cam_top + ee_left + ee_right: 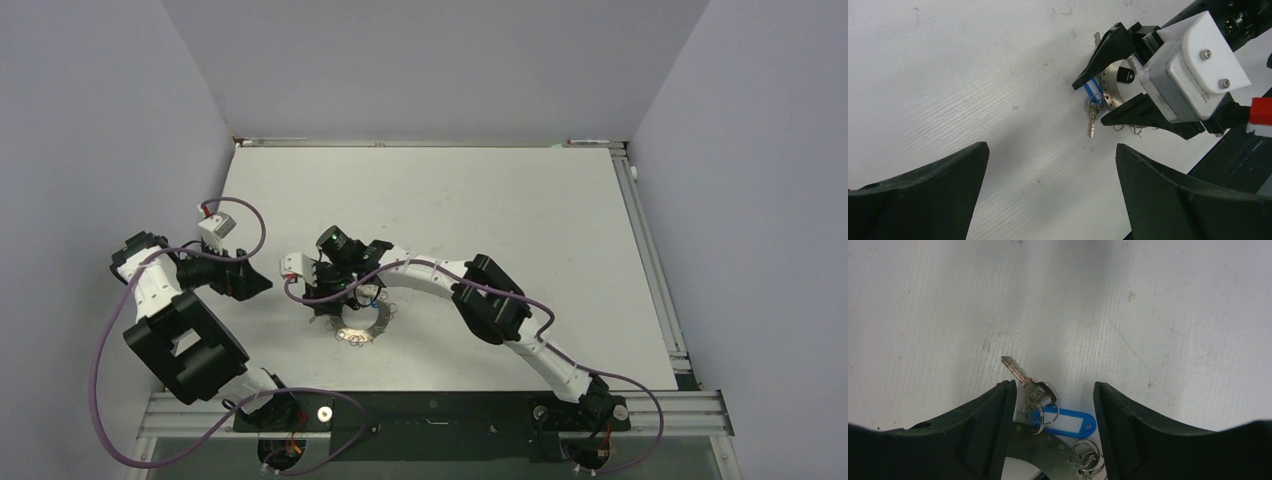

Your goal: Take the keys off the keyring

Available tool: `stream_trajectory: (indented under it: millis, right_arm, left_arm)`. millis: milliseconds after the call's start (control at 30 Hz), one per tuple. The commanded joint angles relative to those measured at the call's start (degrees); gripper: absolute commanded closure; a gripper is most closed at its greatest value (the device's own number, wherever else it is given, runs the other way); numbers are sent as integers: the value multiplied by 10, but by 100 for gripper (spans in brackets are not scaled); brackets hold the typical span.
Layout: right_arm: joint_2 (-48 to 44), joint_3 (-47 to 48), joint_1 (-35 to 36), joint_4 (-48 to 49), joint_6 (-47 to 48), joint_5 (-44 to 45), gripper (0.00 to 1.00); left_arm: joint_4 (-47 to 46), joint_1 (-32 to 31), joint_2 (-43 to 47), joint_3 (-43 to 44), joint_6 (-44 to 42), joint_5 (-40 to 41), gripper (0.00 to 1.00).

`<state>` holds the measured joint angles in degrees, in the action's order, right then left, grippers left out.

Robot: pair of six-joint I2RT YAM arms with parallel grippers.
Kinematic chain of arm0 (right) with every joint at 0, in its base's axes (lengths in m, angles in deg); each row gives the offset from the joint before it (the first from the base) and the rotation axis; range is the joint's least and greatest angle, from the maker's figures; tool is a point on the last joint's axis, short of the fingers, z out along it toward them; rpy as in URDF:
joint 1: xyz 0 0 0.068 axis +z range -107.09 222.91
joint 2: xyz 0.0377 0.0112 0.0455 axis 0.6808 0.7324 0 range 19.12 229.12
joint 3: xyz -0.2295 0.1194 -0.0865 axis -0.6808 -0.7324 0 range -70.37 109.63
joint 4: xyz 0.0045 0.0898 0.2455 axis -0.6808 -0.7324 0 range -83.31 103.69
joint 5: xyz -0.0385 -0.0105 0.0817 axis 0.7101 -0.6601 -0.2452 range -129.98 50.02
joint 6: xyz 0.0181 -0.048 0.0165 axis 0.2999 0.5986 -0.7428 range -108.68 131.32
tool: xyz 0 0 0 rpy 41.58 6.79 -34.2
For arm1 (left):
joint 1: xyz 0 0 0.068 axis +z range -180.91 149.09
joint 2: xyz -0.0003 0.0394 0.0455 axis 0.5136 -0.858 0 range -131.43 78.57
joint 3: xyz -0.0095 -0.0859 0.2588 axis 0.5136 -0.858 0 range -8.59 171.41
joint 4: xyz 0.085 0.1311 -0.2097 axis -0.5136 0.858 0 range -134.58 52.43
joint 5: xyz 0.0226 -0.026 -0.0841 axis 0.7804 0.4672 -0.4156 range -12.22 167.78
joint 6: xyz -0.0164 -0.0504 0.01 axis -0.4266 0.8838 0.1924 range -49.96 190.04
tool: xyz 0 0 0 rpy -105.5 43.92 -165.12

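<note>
The keyring [1040,449], a flat grey metal ring with small holes round its rim, lies on the white table [520,230]. My right gripper [1053,386] straddles it, and in the left wrist view its jaws are open over part of the keyring [1112,92]. Ahead of those fingertips a silver key [1020,375] and a blue plastic tag [1065,421] hang from small split rings on the rim; more small rings [1087,454] cluster by the right finger. My left gripper [1052,147] hovers open and empty over bare table, a little left of the key [1092,125].
In the top view the keyring [362,330] lies mid-table near the front, with the right gripper [335,300] over it and the left gripper [258,283] close by to its left. Purple cables loop round both arms. Grey walls enclose the table, with a metal rail [440,405] along its near edge.
</note>
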<state>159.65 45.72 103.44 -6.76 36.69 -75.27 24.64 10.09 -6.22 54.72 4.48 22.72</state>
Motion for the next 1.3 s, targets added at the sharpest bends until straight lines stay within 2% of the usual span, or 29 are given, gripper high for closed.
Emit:
stream_trajectory:
  millis: [0,233,400,600,667,867,933,1033,1133,1267]
  right_arm:
    - [21,38,6,-7,22,2,41]
    - [46,61,6,-61,56,-6,41]
    - [51,65,2,-105,76,-10,52]
    - [-7,-30,-11,-116,104,-14,65]
    - [-19,-49,-13,-127,114,-12,74]
    - [-48,-87,-13,-129,123,3,90]
    - [-53,-89,-13,-131,124,7,94]
    - [-66,-96,-13,-133,124,15,95]
    - [-96,-118,-17,-106,107,19,95]
    - [-165,-195,-31,20,18,9,95]
  left_arm:
    - [-23,2,9,8,8,-18,4]
    - [-24,-1,20,2,-4,-16,4]
    - [-18,-5,31,-4,-19,-12,4]
    - [-37,-29,54,-12,-12,4,4]
    - [-64,-46,66,-20,12,16,4]
    - [-164,-111,115,-53,110,60,4]
    - [-185,-118,122,-54,142,65,4]
    - [-198,-119,117,-43,173,64,4]
    - [-209,-119,112,-34,194,67,4]
    - [-249,-119,127,-53,227,59,4]
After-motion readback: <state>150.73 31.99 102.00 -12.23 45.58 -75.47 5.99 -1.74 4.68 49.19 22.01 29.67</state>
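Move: The blue tag lies almost under the right hand's half-open fingers, about 3 cm down and 1 cm forward. The silver key hooked to the same rings sits some 3 cm left and 2 cm back of this hand. The steel keyring's middle is roughly 8 cm to the hand's right and 4 cm back, the black tag inside it about 6 cm right and 1 cm back. From the left hand the blue tag is about 17 cm right, 1 cm back and 11 cm below. The right hand sinks a little under 2 cm over the blue tag and the head of the silver key, then closes its fingers from half open to a narrow gap, pinching the tag where the small rings join it, and drags it some 6 cm to the right and slightly back, staying low over the table. The left hand, fingers still wide open and empty, first edges about 3 cm right, then about 2 cm forward, tilting some 10 degrees. ##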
